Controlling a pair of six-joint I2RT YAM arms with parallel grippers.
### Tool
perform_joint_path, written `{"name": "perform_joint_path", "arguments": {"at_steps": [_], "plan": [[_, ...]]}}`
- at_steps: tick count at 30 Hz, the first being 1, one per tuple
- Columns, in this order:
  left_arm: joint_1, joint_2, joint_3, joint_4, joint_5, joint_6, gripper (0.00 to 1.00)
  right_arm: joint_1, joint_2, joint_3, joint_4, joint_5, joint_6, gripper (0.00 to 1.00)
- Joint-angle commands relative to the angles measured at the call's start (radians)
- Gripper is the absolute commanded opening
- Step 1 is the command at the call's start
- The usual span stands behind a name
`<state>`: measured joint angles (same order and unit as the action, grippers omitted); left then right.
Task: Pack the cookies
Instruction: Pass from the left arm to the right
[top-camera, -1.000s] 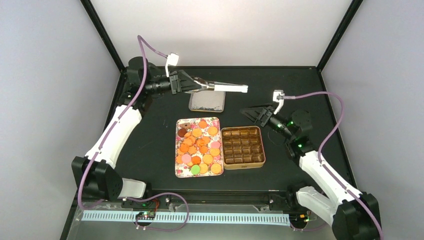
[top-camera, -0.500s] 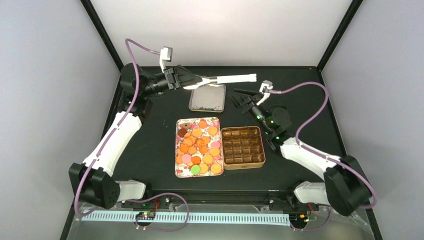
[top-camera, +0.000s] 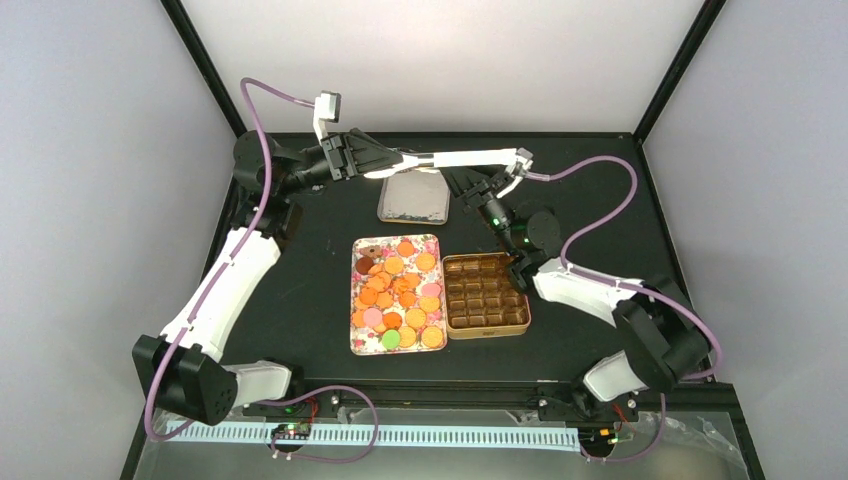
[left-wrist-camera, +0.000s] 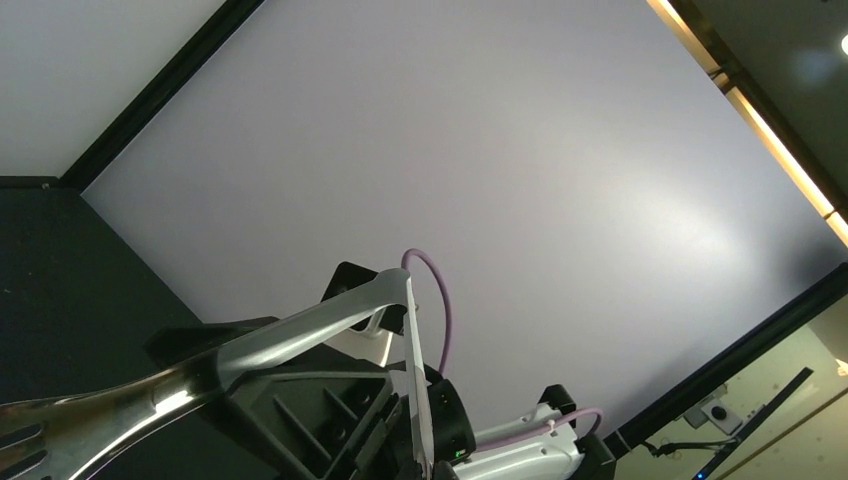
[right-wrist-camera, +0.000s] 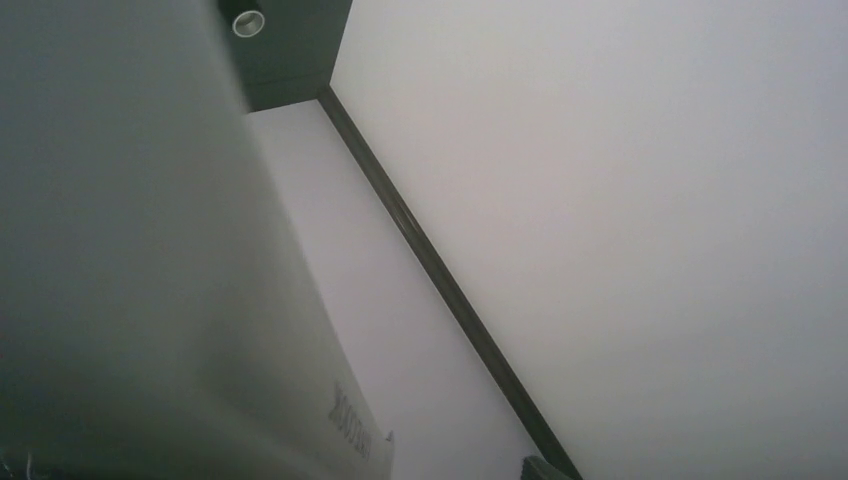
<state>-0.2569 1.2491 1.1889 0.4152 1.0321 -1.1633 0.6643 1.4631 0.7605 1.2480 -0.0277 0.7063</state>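
The cookies (top-camera: 398, 295), mostly round and orange with a few pink, green and dark ones, lie on a flowered tray (top-camera: 355, 330) at mid table. My left gripper (top-camera: 378, 163) is shut on a pair of metal tongs (top-camera: 455, 158) held level above the back of the table. In the left wrist view the tongs (left-wrist-camera: 300, 325) reach out to their hinge end. My right gripper (top-camera: 480, 183) is up at that far end. In the right wrist view a blurred tongs arm (right-wrist-camera: 150, 300) fills the left side and the jaws do not show.
A brown tin (top-camera: 447, 300) with a grid of compartments stands right of the tray. Its lid (top-camera: 413, 198) lies behind them, under the tongs. Black frame posts and pale walls close the back and both sides.
My right arm has swung left and back from beside the tin up to the tongs' far end. My left arm has lifted the tongs slightly and turned them towards it.
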Motion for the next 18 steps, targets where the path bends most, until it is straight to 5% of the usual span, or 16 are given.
{"name": "perform_joint_path", "arguments": {"at_steps": [1,10,18], "plan": [[0.001,-0.011,0.014,0.029,-0.013,-0.025,0.02,0.013,0.04,0.046,0.145,0.031,-0.008,0.46],[0.0,-0.026,-0.012,0.036,-0.021,-0.045,0.01,0.013,0.112,0.104,0.273,0.04,0.042,0.38],[-0.001,-0.04,-0.014,0.056,-0.01,-0.047,0.04,0.014,0.087,0.098,0.228,0.013,0.015,0.01]]}}
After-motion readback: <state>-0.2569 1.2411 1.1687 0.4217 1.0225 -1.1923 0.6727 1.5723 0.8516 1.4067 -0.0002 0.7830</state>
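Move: From the right hand the tongs, held crosswise in the air by the left fingers, have their middle about 2 cm up and 1 cm ahead. Much lower, roughly 30 cm down, the empty tin tray lies some 13 cm farther out and 8 cm left, and the cookie box about 14 cm back and 7 cm right. From the left hand the tongs' middle is about 8 cm to the right, almost level. Upward by some 2.5 cm, with barely any forward travel, the right hand brings its half-open fingers up around the tongs' shank, rolling about 10 degrees so its left side rises. It narrows them slowly, then quickly pinches the metal nearly shut at the end. The left hand stays put, still gripping the tongs. ##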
